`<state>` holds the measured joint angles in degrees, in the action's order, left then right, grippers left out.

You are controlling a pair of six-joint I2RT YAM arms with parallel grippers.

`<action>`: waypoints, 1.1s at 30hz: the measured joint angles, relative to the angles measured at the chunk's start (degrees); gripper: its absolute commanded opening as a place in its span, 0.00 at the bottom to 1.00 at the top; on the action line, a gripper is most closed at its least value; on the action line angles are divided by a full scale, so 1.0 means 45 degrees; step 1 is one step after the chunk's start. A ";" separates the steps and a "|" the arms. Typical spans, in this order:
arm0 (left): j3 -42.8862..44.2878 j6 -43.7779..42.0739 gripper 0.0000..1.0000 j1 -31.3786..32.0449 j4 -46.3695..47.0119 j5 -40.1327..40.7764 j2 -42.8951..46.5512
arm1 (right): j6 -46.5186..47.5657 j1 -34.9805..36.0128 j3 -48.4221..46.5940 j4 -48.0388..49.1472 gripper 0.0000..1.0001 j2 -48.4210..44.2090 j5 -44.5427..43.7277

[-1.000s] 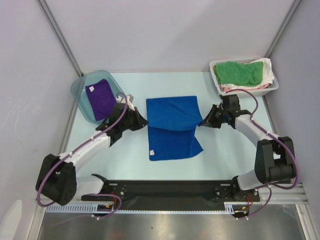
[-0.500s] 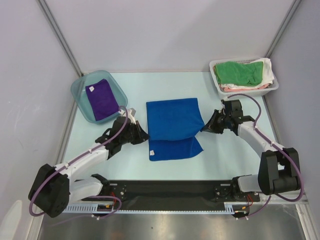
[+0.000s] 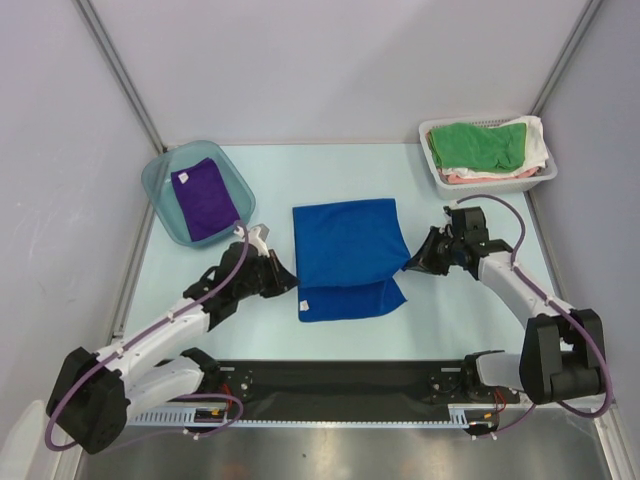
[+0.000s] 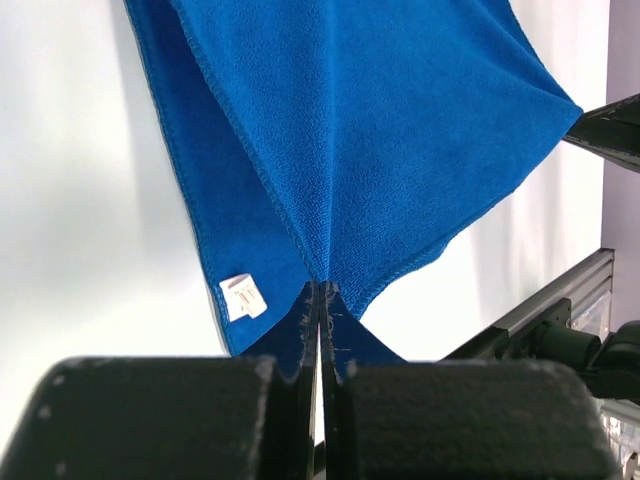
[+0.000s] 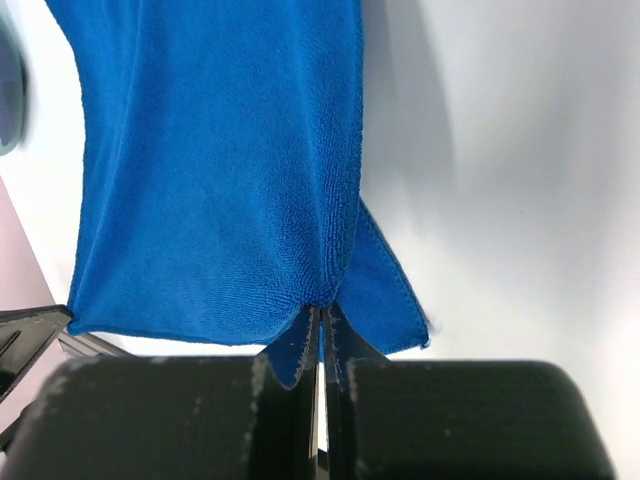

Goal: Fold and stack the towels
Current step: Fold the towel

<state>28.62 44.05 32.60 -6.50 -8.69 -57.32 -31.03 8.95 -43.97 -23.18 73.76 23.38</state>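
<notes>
The royal blue towel [image 3: 345, 245] lies mid-table, its far half doubled over toward the front. My left gripper [image 3: 290, 281] is shut on the upper layer's left corner, and in the left wrist view the cloth [image 4: 380, 130] fans out from my gripper [image 4: 320, 290]. A white tag [image 4: 240, 297] shows on the lower layer. My right gripper [image 3: 410, 264] is shut on the upper layer's right corner, as the right wrist view shows at the gripper [image 5: 322, 310], with the towel [image 5: 220, 170] spread beyond. The purple towel [image 3: 200, 200] lies in a bin. The green towel [image 3: 478, 145] tops a basket.
A teal bin [image 3: 160, 215] at the back left holds the purple towel. A white basket [image 3: 440, 180] at the back right also holds a white cloth [image 3: 538, 140] and a pinkish item [image 3: 460, 176]. Grey walls close in three sides.
Both grippers have drawn the blue towel's upper layer toward the front edge. It now covers most of the lower layer.
</notes>
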 measured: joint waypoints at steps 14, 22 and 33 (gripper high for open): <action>-0.1078 0.0393 0.00 0.0223 -0.0597 -0.0194 0.1171 | 0.0044 0.0083 0.0641 -0.0777 0.00 -0.1282 -0.0005; -0.1608 0.0563 0.00 0.0423 -0.0408 -0.0554 0.1103 | 0.0029 0.0238 0.1292 -0.0947 0.00 -0.1632 -0.0063; -0.2317 0.0787 0.00 0.0539 0.0364 -0.1049 0.0238 | -0.0073 0.0559 0.2127 -0.0942 0.00 -0.1632 -0.0233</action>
<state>18.20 47.59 35.03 -4.86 -13.41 -56.25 -31.35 11.46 -34.39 -27.42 66.41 22.33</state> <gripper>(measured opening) 0.006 0.017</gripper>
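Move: Each hand already holds one end of the blue towel's upper flap. The near left corner of the towel's bottom layer is about 6 cm back from the left hand, straight behind it and some 8 cm lower, with the white label roughly 3 cm back and 1 cm right. From the right hand, the bottom layer's right corner lies about 4 cm back, 1 cm right and 7 cm below. The purple towel sits about 20 cm ahead and 19 cm left of the left hand. Both hands keep their shut grip on the flap's ends and draw it back over the bottom layer towards its near edge, the left going about 5 cm back and sinking about 6 cm, its fingers tipping some 10 degrees further down. The right goes about 6 cm back alongside, first rising slightly, then sinking to end about 3 cm lower, and tips down only a little. ##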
